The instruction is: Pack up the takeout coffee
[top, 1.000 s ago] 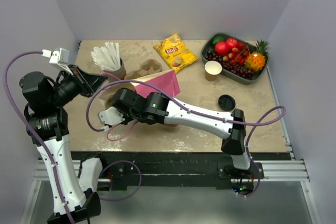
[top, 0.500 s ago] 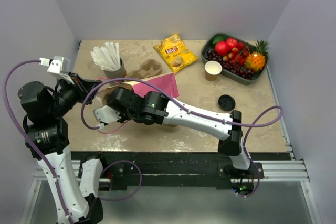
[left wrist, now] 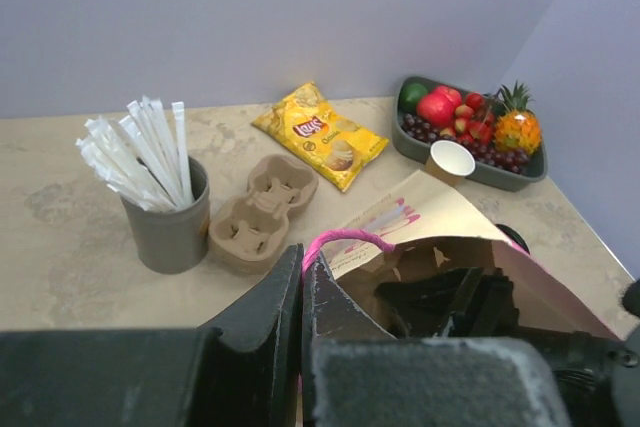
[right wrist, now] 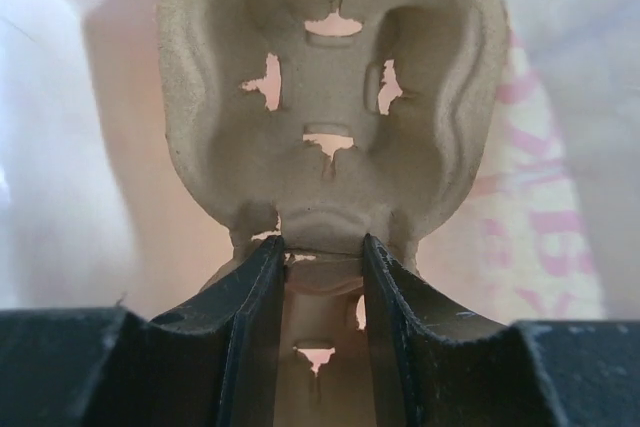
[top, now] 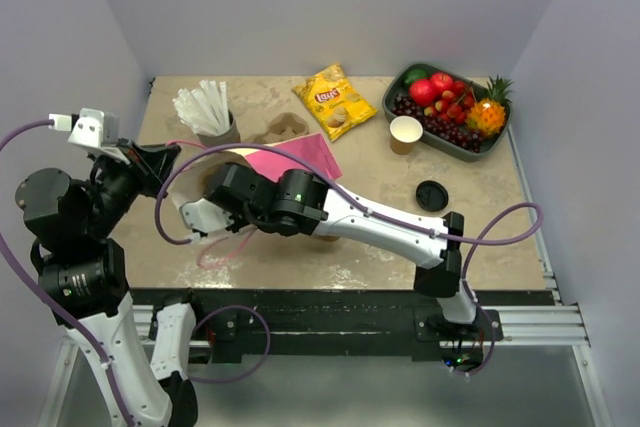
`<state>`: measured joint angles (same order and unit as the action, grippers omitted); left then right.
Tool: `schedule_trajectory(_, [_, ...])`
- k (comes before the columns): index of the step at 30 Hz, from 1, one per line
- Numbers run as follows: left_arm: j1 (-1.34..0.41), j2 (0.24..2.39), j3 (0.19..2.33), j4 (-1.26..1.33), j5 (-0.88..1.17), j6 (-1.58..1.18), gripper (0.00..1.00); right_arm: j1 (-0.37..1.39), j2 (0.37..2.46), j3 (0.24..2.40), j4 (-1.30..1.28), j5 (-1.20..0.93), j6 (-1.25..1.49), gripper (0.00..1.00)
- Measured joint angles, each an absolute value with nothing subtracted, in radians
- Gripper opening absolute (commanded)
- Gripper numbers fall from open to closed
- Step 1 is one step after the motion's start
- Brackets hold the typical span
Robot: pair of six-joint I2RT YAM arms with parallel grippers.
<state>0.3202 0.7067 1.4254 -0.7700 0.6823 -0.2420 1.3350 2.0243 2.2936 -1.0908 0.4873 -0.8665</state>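
Note:
A lidless tan cup is in view beside the fruit tray. A brown paper bag [top: 300,157] with pink print stands open at the table's left centre. My left gripper [left wrist: 301,265] is shut on the bag's pink handle [left wrist: 350,238] and holds that side up. My right gripper [right wrist: 323,247] is inside the bag, where pink light comes through the paper. It is shut on the narrow waist of a pulp cup carrier [right wrist: 330,97]. In the left wrist view the right arm's dark parts [left wrist: 450,302] fill the bag's mouth.
A second pulp carrier [top: 283,130] lies behind the bag. A grey cup of straws [top: 205,112] stands at the back left. A chips bag [top: 333,99], a fruit tray [top: 390,105], the lidless tan cup [top: 405,133] and a loose black lid [top: 431,195] lie to the right.
My left arm has drawn back to the left with the handle in its grip. The right wrist has shifted left and up, and the bag has moved with both.

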Motion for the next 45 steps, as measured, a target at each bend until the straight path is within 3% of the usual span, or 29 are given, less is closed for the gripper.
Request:
schedule_trajectory(6, [0.321, 0.707, 1.43, -0.775, 0.664, -0.225, 0.0, 1.335, 1.958, 2.237, -1.069, 0.479, -0.863, 0.0])
schedule_trajectory(14, [0.321, 0.713, 1.436, -0.719, 0.897, -0.275, 0.0, 1.336, 1.95, 2.215, -1.093, 0.353, -0.845, 0.0])
schedule_trajectory(24, [0.326, 0.713, 1.442, -0.619, 1.04, -0.396, 0.0, 1.376, 1.95, 2.162, -1.147, 0.21, -0.903, 0.0])
schedule_trajectory(45, [0.336, 0.912, 1.567, -0.931, 0.93, -0.267, 0.0, 1.362, 2.055, 2.259, -1.136, 0.012, -0.933, 0.0])
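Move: The paper bag hangs by its pink handle from the left fingers, tilted, its middle about 12 cm right, 2 cm farther out and 18 cm below; from the right hand, already in its mouth with a gripped carrier, that middle is some 4 cm right, level fore-and-aft and 7 cm down. From the left hand, the straw cup lies 24 cm ahead, 2 cm right; the spare carrier 25 cm ahead, 11 cm right; both roughly 40 cm down. The lidded cup stands 16 cm right of the right hand, level fore-and-aft, 25 cm below. The right hand keeps its pinch on the carrier inside the bag and, after a small lift, draws it back about 8 cm and down 6 cm, then also some 4 cm left, turning counter-clockwise and tipping its fingers steeper by roughly 20 degrees. The left hand, still shut on the pink handle, first swings right, back and slightly up while turning clockwise, then comes forward, down and partly back left with its fingers tipping down, so it holds the bag's mouth up around the working right hand. ##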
